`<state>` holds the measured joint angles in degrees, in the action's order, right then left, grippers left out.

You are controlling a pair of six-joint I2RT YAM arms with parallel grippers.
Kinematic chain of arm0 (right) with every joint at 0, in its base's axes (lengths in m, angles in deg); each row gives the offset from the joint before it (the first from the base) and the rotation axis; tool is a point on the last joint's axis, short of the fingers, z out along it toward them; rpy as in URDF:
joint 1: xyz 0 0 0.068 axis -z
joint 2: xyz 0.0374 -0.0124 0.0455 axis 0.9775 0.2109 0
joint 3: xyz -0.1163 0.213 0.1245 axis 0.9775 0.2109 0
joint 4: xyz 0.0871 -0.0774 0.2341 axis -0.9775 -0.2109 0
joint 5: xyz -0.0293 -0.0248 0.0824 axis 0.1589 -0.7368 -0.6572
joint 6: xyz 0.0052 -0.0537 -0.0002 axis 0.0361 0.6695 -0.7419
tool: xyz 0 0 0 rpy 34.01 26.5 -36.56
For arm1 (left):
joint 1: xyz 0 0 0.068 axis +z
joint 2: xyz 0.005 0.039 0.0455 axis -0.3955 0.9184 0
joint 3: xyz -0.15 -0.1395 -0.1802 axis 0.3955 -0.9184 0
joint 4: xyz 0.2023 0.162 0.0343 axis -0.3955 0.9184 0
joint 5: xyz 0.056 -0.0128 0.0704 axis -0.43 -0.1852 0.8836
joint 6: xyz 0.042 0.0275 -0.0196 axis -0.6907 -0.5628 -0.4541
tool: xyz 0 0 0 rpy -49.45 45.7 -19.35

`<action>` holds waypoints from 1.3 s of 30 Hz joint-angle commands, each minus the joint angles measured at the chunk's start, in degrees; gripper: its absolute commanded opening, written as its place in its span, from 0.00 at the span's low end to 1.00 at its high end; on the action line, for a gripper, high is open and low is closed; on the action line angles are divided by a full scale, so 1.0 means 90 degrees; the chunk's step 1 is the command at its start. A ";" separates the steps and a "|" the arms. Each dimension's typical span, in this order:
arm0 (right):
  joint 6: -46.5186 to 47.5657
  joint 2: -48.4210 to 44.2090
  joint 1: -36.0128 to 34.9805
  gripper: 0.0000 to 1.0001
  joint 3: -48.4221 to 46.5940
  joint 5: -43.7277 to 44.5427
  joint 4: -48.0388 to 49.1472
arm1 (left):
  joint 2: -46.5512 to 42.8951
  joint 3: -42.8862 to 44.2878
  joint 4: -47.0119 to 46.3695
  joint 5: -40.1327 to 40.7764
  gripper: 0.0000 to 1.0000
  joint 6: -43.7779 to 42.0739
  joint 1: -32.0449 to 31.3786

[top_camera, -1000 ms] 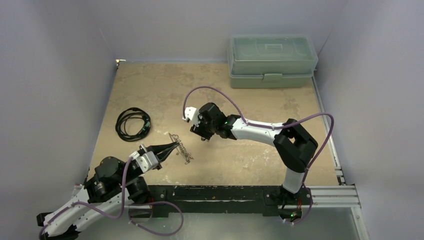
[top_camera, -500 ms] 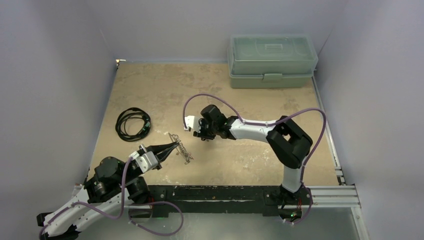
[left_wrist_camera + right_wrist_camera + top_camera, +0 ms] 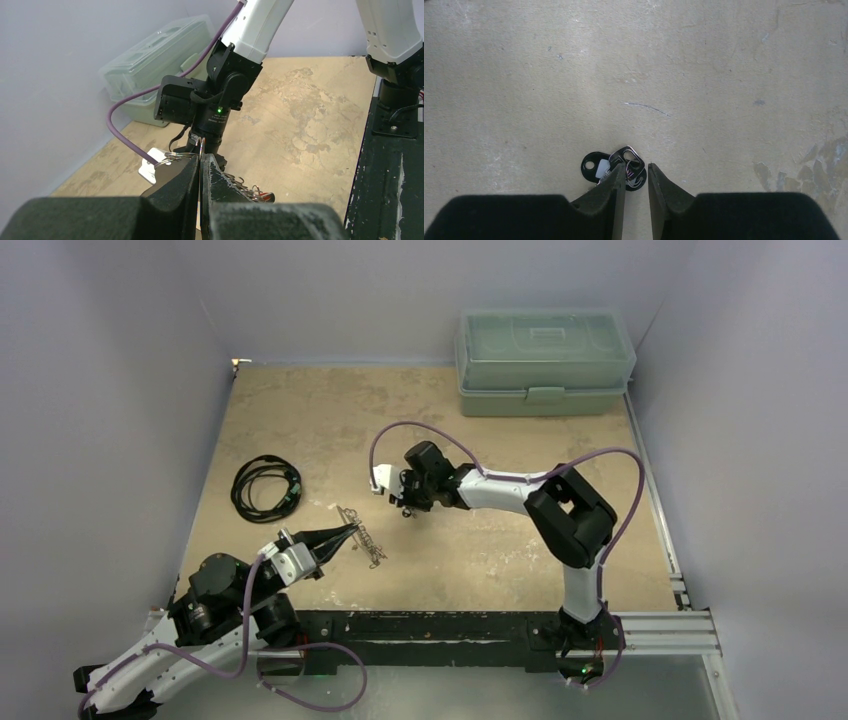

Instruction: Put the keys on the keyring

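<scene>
My left gripper (image 3: pixel 350 532) is shut on the keyring (image 3: pixel 366 542), a silvery plate with a looped edge, and holds it well above the table. In the left wrist view a thin ring (image 3: pixel 201 146) of it stands up between the closed tips (image 3: pixel 201 162). Its loops (image 3: pixel 239 181) and a red-headed key (image 3: pixel 265 196) show beyond the right finger. My right gripper (image 3: pixel 405 507) points slantwise down at the table centre. In the right wrist view a dark-headed key (image 3: pixel 592 165) and a silvery key (image 3: pixel 626 158) lie on the table at the tips (image 3: pixel 633 172). The jaws are narrowly open, and the left finger (image 3: pixel 610 187) covers part of the keys.
A black coiled cable (image 3: pixel 266 486) lies at the left. A green lidded box (image 3: pixel 545 360) stands at the back right, also seen in the left wrist view (image 3: pixel 160 65). Grey walls close in the table on three sides. A black rail (image 3: pixel 440 625) runs along the near edge.
The right gripper has lowered and shifted slightly back over the keys, its jaws narrowing and its elbow folding in. The left arm and keyring have not moved.
</scene>
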<state>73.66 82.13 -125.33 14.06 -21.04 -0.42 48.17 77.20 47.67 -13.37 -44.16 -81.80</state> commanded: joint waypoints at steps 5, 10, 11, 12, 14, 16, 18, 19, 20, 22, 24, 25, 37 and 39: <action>-0.0214 0.0183 0.0222 0.17 -0.0249 -0.0603 -0.0300 | -0.0018 -0.0006 -0.0411 0.0036 0.00 0.0107 0.0042; -0.0530 0.0576 0.0279 0.07 -0.0733 -0.0726 -0.0823 | -0.0009 0.0001 -0.0403 0.0036 0.00 0.0110 0.0045; -0.0607 0.0622 0.0283 0.05 -0.0788 -0.0754 -0.0891 | -0.0016 0.0001 -0.0396 0.0036 0.00 0.0106 0.0045; -0.0656 0.0665 0.0280 0.03 -0.0822 -0.0784 -0.0940 | -0.0019 0.0003 -0.0397 0.0036 0.00 0.0109 0.0045; -0.0740 0.0665 0.0290 0.02 -0.0804 -0.0833 -0.0920 | -0.0032 -0.0006 -0.0400 0.0044 0.00 0.0109 0.0045; -0.0834 0.0614 0.0297 0.00 -0.0766 -0.0847 -0.0874 | -0.0023 -0.0008 -0.0409 0.0036 0.00 0.0110 0.0045; -0.0951 0.0580 0.0315 0.00 -0.0810 -0.0854 -0.0917 | -0.0021 -0.0001 -0.0410 0.0026 0.00 0.0106 0.0044; -0.1015 0.0579 0.0317 0.00 -0.0849 -0.0854 -0.0970 | -0.0027 -0.0003 -0.0411 0.0026 0.00 0.0107 0.0040; -0.1093 0.0579 0.0322 0.00 -0.0899 -0.0862 -0.1028 | -0.0037 -0.0005 -0.0411 0.0026 0.00 0.0109 0.0045; -0.1259 0.0577 0.0333 0.00 -0.0997 -0.0983 -0.1119 | -0.0056 -0.0003 -0.0418 0.0026 0.00 0.0109 0.0045; -0.1527 0.0588 0.0342 0.00 -0.1103 -0.1157 -0.1185 | -0.0061 -0.0009 -0.0428 0.0018 0.00 0.0107 0.0045; -0.1615 0.0576 0.0346 0.00 -0.1128 -0.1265 -0.1217 | -0.0064 -0.0009 -0.0425 0.0016 0.00 0.0104 0.0045; -0.3594 -0.0856 0.0464 0.00 0.0286 -0.1571 0.0603 | -0.0049 -0.0016 -0.0447 -0.0023 0.00 0.0119 0.0042; -0.3932 -0.0961 0.0464 0.00 0.0455 -0.1519 0.0705 | -0.0037 -0.0018 -0.0454 -0.0023 0.00 0.0119 0.0042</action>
<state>46.69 76.97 -121.25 15.90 -33.91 0.10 48.15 77.20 47.67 -13.39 -44.16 -81.80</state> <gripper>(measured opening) 0.005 0.009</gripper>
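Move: The keys lie flat on the table right at the right hand's partly open fingertips, about 1 cm back, 1 cm to the left and 2 cm below. The keyring, held in the left fingers, hangs some 19 cm back from the right hand, 7 cm to its left and 25 cm higher; the black cable coil lies roughly 29 cm left and 5 cm ahead. From the left hand the keys are about 18 cm ahead, 9 cm right and 27 cm down. The right fingertips shut fully and pinch the keys by their ring, easing about 1 cm forward and left close over the table as they close. Keeping the pinch, the hand then draws back some 3.5 cm and rises nearly 4 cm, while the wrist rolls roughly 30 degrees, mostly about the fingers' own length. ##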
